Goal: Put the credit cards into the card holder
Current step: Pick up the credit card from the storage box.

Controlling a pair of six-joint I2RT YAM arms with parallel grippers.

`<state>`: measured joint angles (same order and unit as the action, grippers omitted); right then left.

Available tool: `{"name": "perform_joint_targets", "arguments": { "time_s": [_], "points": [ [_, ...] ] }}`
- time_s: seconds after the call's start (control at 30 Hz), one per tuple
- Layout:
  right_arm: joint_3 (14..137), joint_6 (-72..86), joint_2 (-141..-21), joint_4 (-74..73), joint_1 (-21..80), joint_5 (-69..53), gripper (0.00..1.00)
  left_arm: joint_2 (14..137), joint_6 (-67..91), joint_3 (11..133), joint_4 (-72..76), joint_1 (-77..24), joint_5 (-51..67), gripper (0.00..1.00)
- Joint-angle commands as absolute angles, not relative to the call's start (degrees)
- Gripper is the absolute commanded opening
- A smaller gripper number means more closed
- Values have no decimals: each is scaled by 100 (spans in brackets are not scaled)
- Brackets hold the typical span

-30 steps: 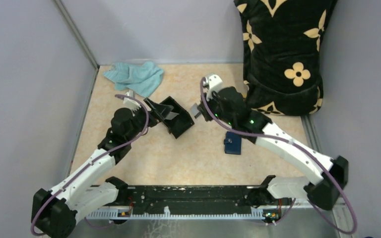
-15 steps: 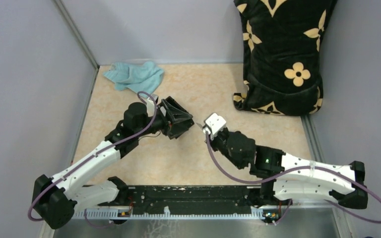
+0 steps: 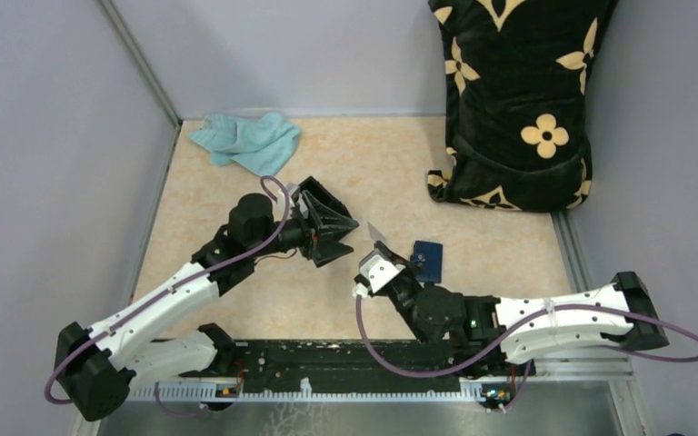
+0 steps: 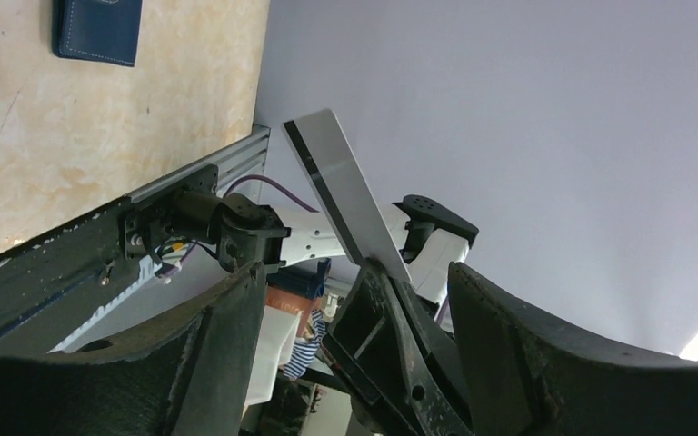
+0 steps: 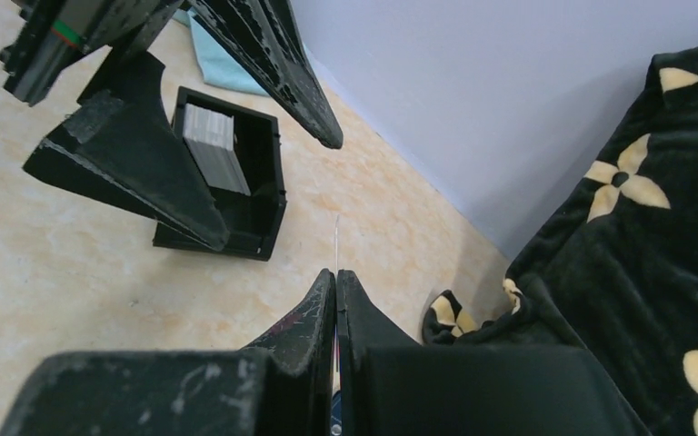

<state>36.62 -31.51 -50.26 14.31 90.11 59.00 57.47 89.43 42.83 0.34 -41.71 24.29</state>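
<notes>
My right gripper (image 5: 336,274) is shut on one pale credit card (image 5: 337,238), seen edge-on in its wrist view and as a grey sliver (image 3: 377,232) from above. In the left wrist view that card (image 4: 341,186) sticks up from the right fingers, which sit in the gap of my open left gripper (image 4: 356,272). More pale cards (image 5: 214,143) stand in a black box (image 5: 259,213) beneath the left fingers (image 5: 136,173). The navy card holder (image 3: 427,261) lies flat to the right of the right gripper (image 3: 379,247), also in the left wrist view (image 4: 98,32).
A teal cloth (image 3: 247,141) lies at the back left. A black pillow with yellow flowers (image 3: 518,100) leans at the back right. Grey walls close both sides, and the black rail (image 3: 354,359) runs along the near edge.
The right arm drew back from the box toward the near edge with the card, uncovering the card holder. The left gripper turned over the box to face it, jaws narrowing slightly.
</notes>
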Motion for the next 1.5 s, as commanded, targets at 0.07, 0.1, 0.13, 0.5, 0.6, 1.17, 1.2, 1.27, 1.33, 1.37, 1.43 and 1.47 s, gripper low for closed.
{"name": "perform_joint_targets", "arguments": {
  "time_s": [0.07, 0.1, 0.13, 0.5, 0.6, 1.17, 1.2, 1.27, 1.33, 1.37, 1.43, 1.47],
  "points": [
    [3778, -3997, -5375, 2382, 9536, 6326, 0, 5941, 9026, 4469, -13, -4210, 2555, 79],
    [3787, -4068, -5442, 2467, 9622, 6340, 0, 5982, 9032, 4495, -17, -4210, 2541, 79],
    [3796, -4160, -5501, 2548, 9687, 6358, 0, 6017, 9036, 4510, -11, -4210, 2535, 80],
    [3892, -4464, -5746, 2675, 9896, 6293, 0, 6328, 8987, 4625, 207, -4406, 2701, 51],
    [3907, -4500, -5768, 2609, 9889, 6297, 0, 6274, 9039, 4540, 351, -4465, 2720, 44],
    [4077, -3805, -5696, 1801, 9861, 6990, 19, 6330, 9141, 3985, 1597, -4702, 2702, 0],
    [4146, -3584, -5677, 1649, 9869, 7082, 25, 6382, 9122, 3911, 1821, -4690, 2599, 0],
    [4322, -2871, -5624, 1068, 9870, 7268, 41, 6510, 8879, 3855, 1960, -4648, 2223, 0],
    [4510, -2059, -5564, 501, 9870, 7463, 57, 6750, 8488, 3883, 2142, -4581, 1984, 0],
    [4615, -1578, -5529, 170, 9869, 7510, 59, 6912, 8277, 3909, 2263, -4534, 1903, 0],
    [4812, -618, -5501, -451, 9864, 7652, 60, 7278, 7898, 3959, 2579, -4467, 1839, 0],
    [4877, -188, -5508, -752, 9862, 7790, 61, 7485, 7681, 3990, 2687, -4451, 1830, 0]
  ]
}}
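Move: Between the grippers, held upright in the right fingertips, the credit card lies about 6 cm to the left hand's right and 1 cm ahead, near its height. From the right hand the open left gripper is about 7 cm to the left and 2 cm ahead. On the table some 27 cm below, the card holder lies 13 cm to the right hand's right and 4 cm ahead; the storage box is 13 cm ahead of the left hand and 6 cm to its left. Bringing the card back and left by about 3 cm each, the right hand then holds nearly still while the left reaches some 3 cm right, slightly down and back, and closes on the card's free part. The right fingers then open and let go, rolling back a little and shifting about 2 cm right, as the left starts forward and down with the card. ##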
